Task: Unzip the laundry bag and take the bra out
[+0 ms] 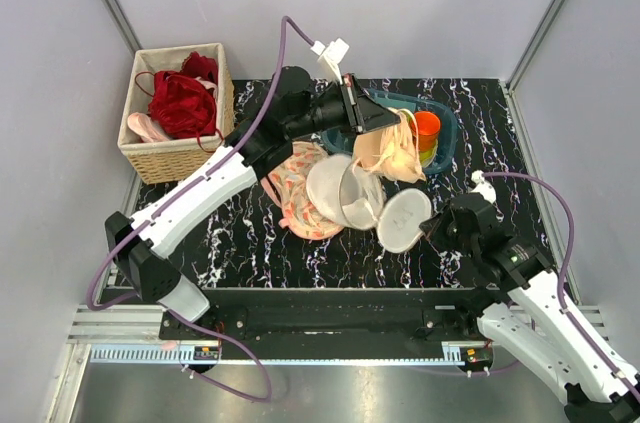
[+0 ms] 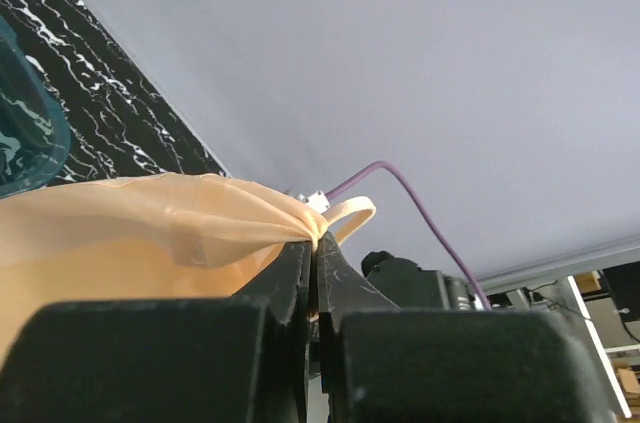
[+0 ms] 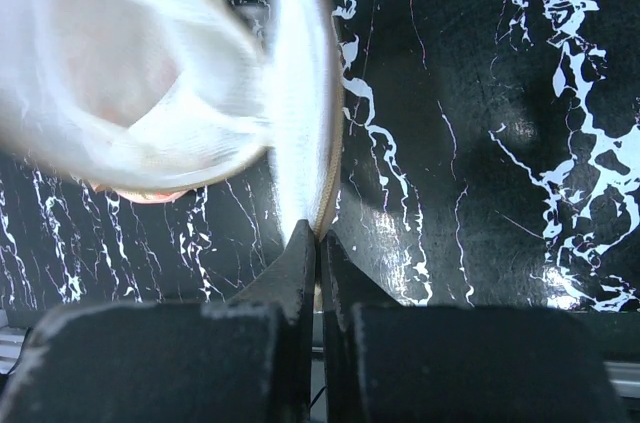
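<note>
The white laundry bag (image 1: pixel 345 193) lies unzipped in the middle of the black marbled table, its round lid (image 1: pixel 403 220) folded out to the right. My right gripper (image 1: pixel 430 228) is shut on the lid's zipped rim; the right wrist view shows the rim (image 3: pixel 300 93) edge-on above my right gripper (image 3: pixel 318 235) and the mesh dome (image 3: pixel 120 73) to the left. The peach bra (image 1: pixel 395 148) hangs above and behind the bag, clear of its opening. My left gripper (image 1: pixel 388 121) is shut on it. In the left wrist view the bra (image 2: pixel 130 233) bunches into the left gripper (image 2: pixel 315 243).
A wicker basket (image 1: pixel 180 153) with red and pink garments stands at the back left. A peach floral cloth (image 1: pixel 300 193) lies under the bag's left side. Behind the bra sits a blue basin (image 1: pixel 445 118) holding an orange cup (image 1: pixel 426 126). Grey walls close in three sides.
</note>
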Controlling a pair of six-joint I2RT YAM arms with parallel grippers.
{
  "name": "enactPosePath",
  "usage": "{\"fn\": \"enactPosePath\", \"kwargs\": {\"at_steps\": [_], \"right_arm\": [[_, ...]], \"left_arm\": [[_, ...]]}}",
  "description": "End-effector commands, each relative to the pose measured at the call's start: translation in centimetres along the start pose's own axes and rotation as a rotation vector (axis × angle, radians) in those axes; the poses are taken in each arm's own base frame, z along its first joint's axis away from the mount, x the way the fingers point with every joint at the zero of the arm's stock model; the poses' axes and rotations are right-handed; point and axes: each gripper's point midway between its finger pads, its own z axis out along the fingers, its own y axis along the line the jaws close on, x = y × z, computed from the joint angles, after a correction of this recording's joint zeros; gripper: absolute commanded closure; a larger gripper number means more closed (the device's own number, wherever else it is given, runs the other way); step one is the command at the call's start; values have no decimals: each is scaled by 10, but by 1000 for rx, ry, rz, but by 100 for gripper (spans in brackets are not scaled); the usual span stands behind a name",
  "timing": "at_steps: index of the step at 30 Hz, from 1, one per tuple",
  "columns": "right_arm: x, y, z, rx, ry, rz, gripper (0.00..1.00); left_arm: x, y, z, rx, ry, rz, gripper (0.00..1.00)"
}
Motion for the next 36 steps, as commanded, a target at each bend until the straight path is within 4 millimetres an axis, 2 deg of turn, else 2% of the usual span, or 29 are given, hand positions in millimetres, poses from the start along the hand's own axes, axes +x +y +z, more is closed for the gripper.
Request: {"fn": "enactPosePath", "kwargs": {"at_steps": [1, 6, 8, 9, 10, 11, 12, 14, 15, 16, 17, 18, 20, 21, 23, 24, 26, 28, 29, 30, 32, 33, 35, 36], "right_arm": [[-9, 10, -3, -39, -28, -13, 100], [-12, 6, -4, -21, -48, -11, 100], [-12, 6, -4, -19, -46, -12, 100], [-12, 6, -4, -22, -48, -13, 100], [-12, 6, -5, -24, -51, -11, 100], [-13, 7, -6, -27, -54, -13, 100], [-15, 7, -7, -27, -60, -14, 100], [-18, 8, -11, -35, -77, -16, 100], [-22, 8, -13, -33, -94, -20, 100], [-25, 6, -15, -25, -105, -33, 100], [-32, 8, -20, -27, -126, -38, 100], [-38, 8, -22, -16, -150, -43, 100], [-49, 10, -29, -11, -182, -59, 100], [-53, 10, -31, -6, -201, -62, 100], [-60, 12, -35, -5, -222, -72, 100], [-64, 12, -36, 2, -237, -74, 100], [-70, 13, -40, 1, -261, -71, 100], [-79, 18, -46, -20, -305, -65, 100], [-83, 20, -49, -29, -323, -62, 100], [-89, 21, -53, -34, -345, -62, 100], [-100, 26, -62, -41, -383, -59, 100], [-104, 26, -64, -34, -397, -63, 100], [-116, 31, -75, -41, -433, -69, 100], [-119, 33, -79, -42, -440, -73, 100]], "left_arm": [[-44, -40, -12, 110, -112, 7, 100], [-70, -61, -36, 149, -170, 28, 100], [-89, -63, -50, 122, -222, 89, 100], [-95, -52, -58, 41, -238, 93, 100], [-115, -55, -74, -2, -293, 134, 100], [-124, -45, -83, -74, -319, 199, 100], [-138, -16, -99, -222, -361, 191, 100], [-164, -2, -129, -352, -445, 238, 100], [-171, 15, -144, -438, -467, 227, 100], [-188, 31, -165, -515, -520, 226, 100], [-196, 41, -178, -569, -545, 233, 100], [-208, 61, -201, -660, -588, 223, 100], [-219, 88, -223, -755, -616, 200, 100], [-228, 106, -248, -822, -649, 179, 100], [-234, 134, -268, -902, -659, 151, 100], [-242, 146, -289, -951, -690, 136, 100], [-249, 173, -308, -1014, -704, 97, 100], [-259, 196, -334, -1093, -752, 66, 100], [-262, 204, -340, -1113, -759, 57, 100], [-265, 228, -350, -1153, -759, 26, 100], [-274, 245, -358, -1173, -773, 10, 100], [-276, 268, -365, -1193, -766, -21, 100], [-287, 280, -368, -1187, -768, -25, 100], [-289, 303, -373, -1208, -755, -57, 100]]}}
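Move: The peach bra already hangs from the left fingers; the basket it goes to lies about 46 cm to their left, 22 cm ahead and 32 cm below. Just short of it, some 28 cm left and 19 cm ahead, stands the bowl; the blue tray is 18 cm ahead and 4 cm right, both 40 cm down. The right hand already pinches the laundry bag's lid, the bag body some 16 cm to its left, 7 cm ahead and 5 cm below. The peach bra, kept pinched in the left hand, sweeps nearly 50 cm left and over 20 cm forward to the basket, rising a little and then sinking as the wrist swings some 75 degrees counter-clockwise and the fingers tip downward. The right hand keeps its grip on the laundry bag's lid, waits, then lifts it about 8 cm, easing right and tilting its fingers up. ##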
